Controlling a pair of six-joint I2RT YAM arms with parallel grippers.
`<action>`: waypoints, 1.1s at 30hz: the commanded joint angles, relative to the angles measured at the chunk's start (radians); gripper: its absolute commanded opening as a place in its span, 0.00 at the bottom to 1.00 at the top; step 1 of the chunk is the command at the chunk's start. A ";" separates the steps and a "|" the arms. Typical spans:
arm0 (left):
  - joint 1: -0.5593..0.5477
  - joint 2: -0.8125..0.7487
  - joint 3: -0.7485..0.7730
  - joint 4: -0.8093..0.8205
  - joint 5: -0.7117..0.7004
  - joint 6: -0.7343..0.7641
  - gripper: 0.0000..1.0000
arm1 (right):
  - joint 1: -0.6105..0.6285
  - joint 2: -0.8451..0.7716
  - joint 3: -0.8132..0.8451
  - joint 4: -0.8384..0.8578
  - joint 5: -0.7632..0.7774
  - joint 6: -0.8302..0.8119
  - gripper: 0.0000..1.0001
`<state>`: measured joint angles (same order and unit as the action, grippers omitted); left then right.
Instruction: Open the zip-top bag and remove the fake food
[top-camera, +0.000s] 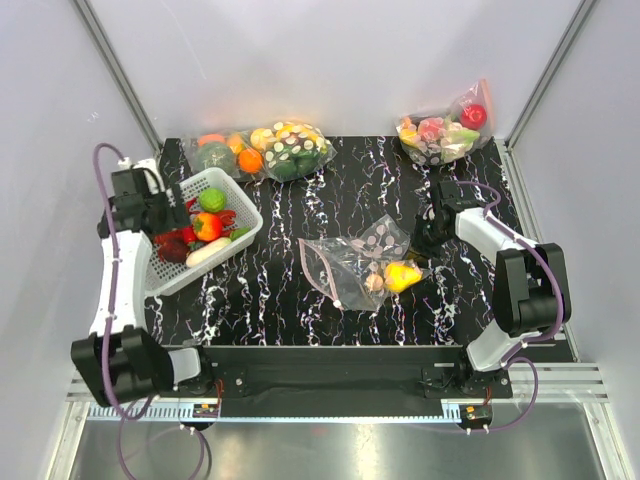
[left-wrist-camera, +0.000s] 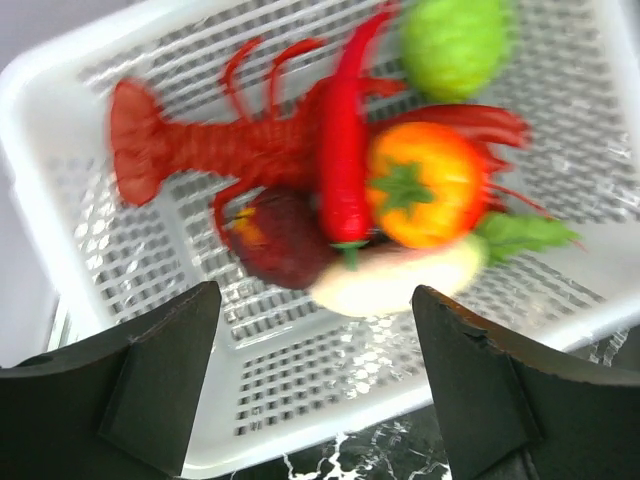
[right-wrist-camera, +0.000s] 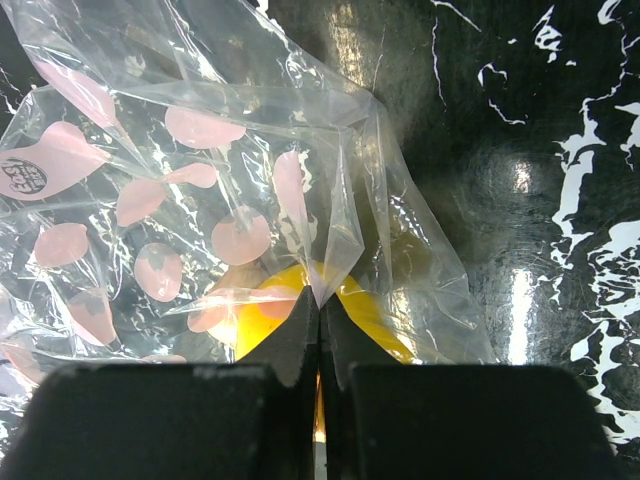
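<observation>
The zip-top bag (top-camera: 355, 262) lies crumpled at the table's middle, clear with pale dots. A yellow fake fruit (top-camera: 403, 276) and a small tan piece (top-camera: 375, 283) sit inside its right end. My right gripper (top-camera: 424, 243) is at that end. In the right wrist view the gripper (right-wrist-camera: 320, 300) is shut on a fold of the bag's plastic (right-wrist-camera: 340, 220), with the yellow fruit (right-wrist-camera: 262, 315) just behind it. My left gripper (top-camera: 175, 215) hangs over the white basket (top-camera: 238, 190), open and empty (left-wrist-camera: 315, 295). A round green fruit (left-wrist-camera: 455, 45) lies in the basket.
The basket (left-wrist-camera: 330, 425) also holds a red lobster (left-wrist-camera: 215, 145), a chili, a tomato (left-wrist-camera: 425, 185), a white piece and a dark red piece. Two full dotted bags stand at the back (top-camera: 285, 150) (top-camera: 440, 135), with bagged produce (top-camera: 215, 152) beside the left one.
</observation>
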<state>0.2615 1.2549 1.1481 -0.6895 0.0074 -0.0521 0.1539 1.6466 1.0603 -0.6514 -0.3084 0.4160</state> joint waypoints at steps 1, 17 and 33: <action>-0.151 -0.087 -0.004 0.051 0.011 0.046 0.82 | -0.008 -0.010 0.040 0.004 -0.028 -0.002 0.00; -0.768 -0.101 -0.232 0.375 0.385 -0.127 0.59 | -0.008 -0.018 0.043 -0.007 -0.032 0.007 0.00; -0.921 0.138 -0.257 0.462 0.388 -0.115 0.45 | -0.008 -0.039 0.029 -0.013 -0.029 0.015 0.00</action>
<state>-0.6407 1.3884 0.8989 -0.3141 0.3790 -0.1654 0.1516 1.6466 1.0733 -0.6559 -0.3317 0.4202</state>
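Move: The open zip mouth of the bag lies about 38 cm to the left hand's right, 7 cm back and 17 cm below; the tan food inside is 14 cm farther right, the yellow food 19 cm, both about level with the mouth. The basket's middle is some 3 cm ahead, 3 cm right and 16 cm below. From the right hand, the mouth is about 26 cm left and 5 cm back. Left hand swings 35 cm right to the bag's mouth, dipping late, turning 60 degrees clockwise, fingers half closing. ##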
